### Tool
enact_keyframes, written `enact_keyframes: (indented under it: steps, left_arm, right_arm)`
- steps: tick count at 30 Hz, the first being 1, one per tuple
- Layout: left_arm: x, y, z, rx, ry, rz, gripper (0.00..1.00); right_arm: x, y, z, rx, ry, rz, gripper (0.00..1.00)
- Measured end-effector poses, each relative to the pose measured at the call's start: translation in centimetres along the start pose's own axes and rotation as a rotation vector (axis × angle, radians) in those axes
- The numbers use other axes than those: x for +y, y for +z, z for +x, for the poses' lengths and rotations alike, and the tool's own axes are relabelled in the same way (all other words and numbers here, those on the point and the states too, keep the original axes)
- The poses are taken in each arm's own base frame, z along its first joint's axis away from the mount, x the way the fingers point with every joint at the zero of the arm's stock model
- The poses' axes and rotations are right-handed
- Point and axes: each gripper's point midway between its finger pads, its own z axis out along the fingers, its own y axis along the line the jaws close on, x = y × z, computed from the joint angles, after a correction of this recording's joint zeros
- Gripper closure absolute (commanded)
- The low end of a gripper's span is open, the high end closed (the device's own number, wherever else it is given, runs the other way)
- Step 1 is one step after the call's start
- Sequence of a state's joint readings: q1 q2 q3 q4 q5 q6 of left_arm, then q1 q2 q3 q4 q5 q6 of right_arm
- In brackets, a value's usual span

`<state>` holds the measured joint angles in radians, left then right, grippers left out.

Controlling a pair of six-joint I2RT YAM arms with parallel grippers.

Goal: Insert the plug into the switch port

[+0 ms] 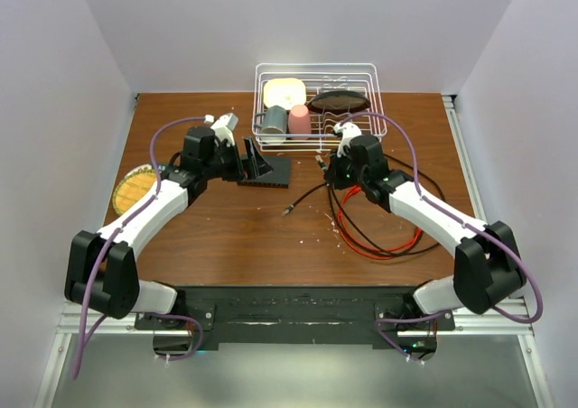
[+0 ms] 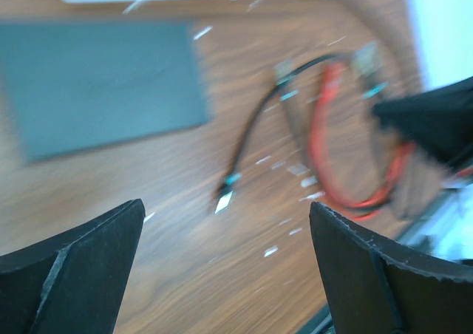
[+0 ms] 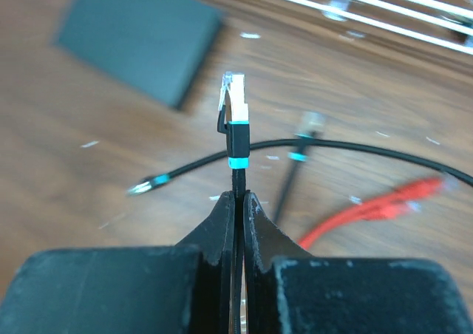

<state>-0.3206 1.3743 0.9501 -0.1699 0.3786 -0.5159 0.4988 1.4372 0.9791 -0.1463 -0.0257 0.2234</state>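
Observation:
The switch (image 1: 278, 172) is a flat black box lying on the wooden table in front of the wire rack; it also shows in the left wrist view (image 2: 103, 83) and the right wrist view (image 3: 140, 38). My right gripper (image 3: 238, 197) is shut on a black cable just behind its plug (image 3: 235, 101), which has a clear tip and sticks out past the fingertips, held above the table right of the switch (image 1: 322, 162). My left gripper (image 2: 225, 207) is open and empty, hovering beside the switch's left end (image 1: 251, 162). A second plug (image 2: 224, 199) lies loose on the table.
A white wire rack (image 1: 361, 69) with cups and dishes stands behind the switch. Red and black cable loops (image 1: 384, 236) lie at the right, near my right arm. A round yellow dish (image 1: 134, 190) sits at the left edge. Small white scraps dot the wood.

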Motion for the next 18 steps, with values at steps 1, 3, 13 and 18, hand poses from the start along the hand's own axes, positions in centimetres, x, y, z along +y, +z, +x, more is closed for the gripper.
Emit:
enact_keyframes:
  steps: [1, 3, 13, 18]
  left_arm:
    - [-0.7, 0.1, -0.5, -0.018, -0.008, 0.035, 0.05]
    - [-2.4, 0.2, -1.5, -0.06, -0.036, 0.118, 0.12]
    - [-6.7, 2.0, -0.7, -0.031, -0.128, 0.31, 0.21]
    - [-7.9, 2.2, -0.3, -0.015, -0.116, 0.341, 0.29]
  right_arm:
    - [0.6, -0.2, -0.1, -0.008, -0.006, -0.037, 1.0]
    - [2.2, -0.5, 0.1, -0.011, -0.021, -0.119, 1.0]
    - [8.1, -1.9, 1.5, 0.036, -0.061, -0.396, 1.0]
    - [9.6, -2.6, 1.2, 0.035, -0.068, -0.469, 1.0]
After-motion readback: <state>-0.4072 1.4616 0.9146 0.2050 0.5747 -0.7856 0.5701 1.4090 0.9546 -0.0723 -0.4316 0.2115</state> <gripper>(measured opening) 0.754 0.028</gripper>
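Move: The plug, held by its cable in the right hand, sits about 18 cm to the right of the open left gripper, roughly 1 cm farther out and 4 cm lower. The switch is below the left hand, some 2 cm ahead, 2 cm right and 15 cm down. From the right hand, the left gripper is about 20 cm left, 1 cm ahead and 2 cm up; the loose cable end lies 11 cm left, 6 cm back and 12 cm down. Left goes 7 cm right, fingers narrowing, towards the plug the right hand carries 8 cm left and back. ##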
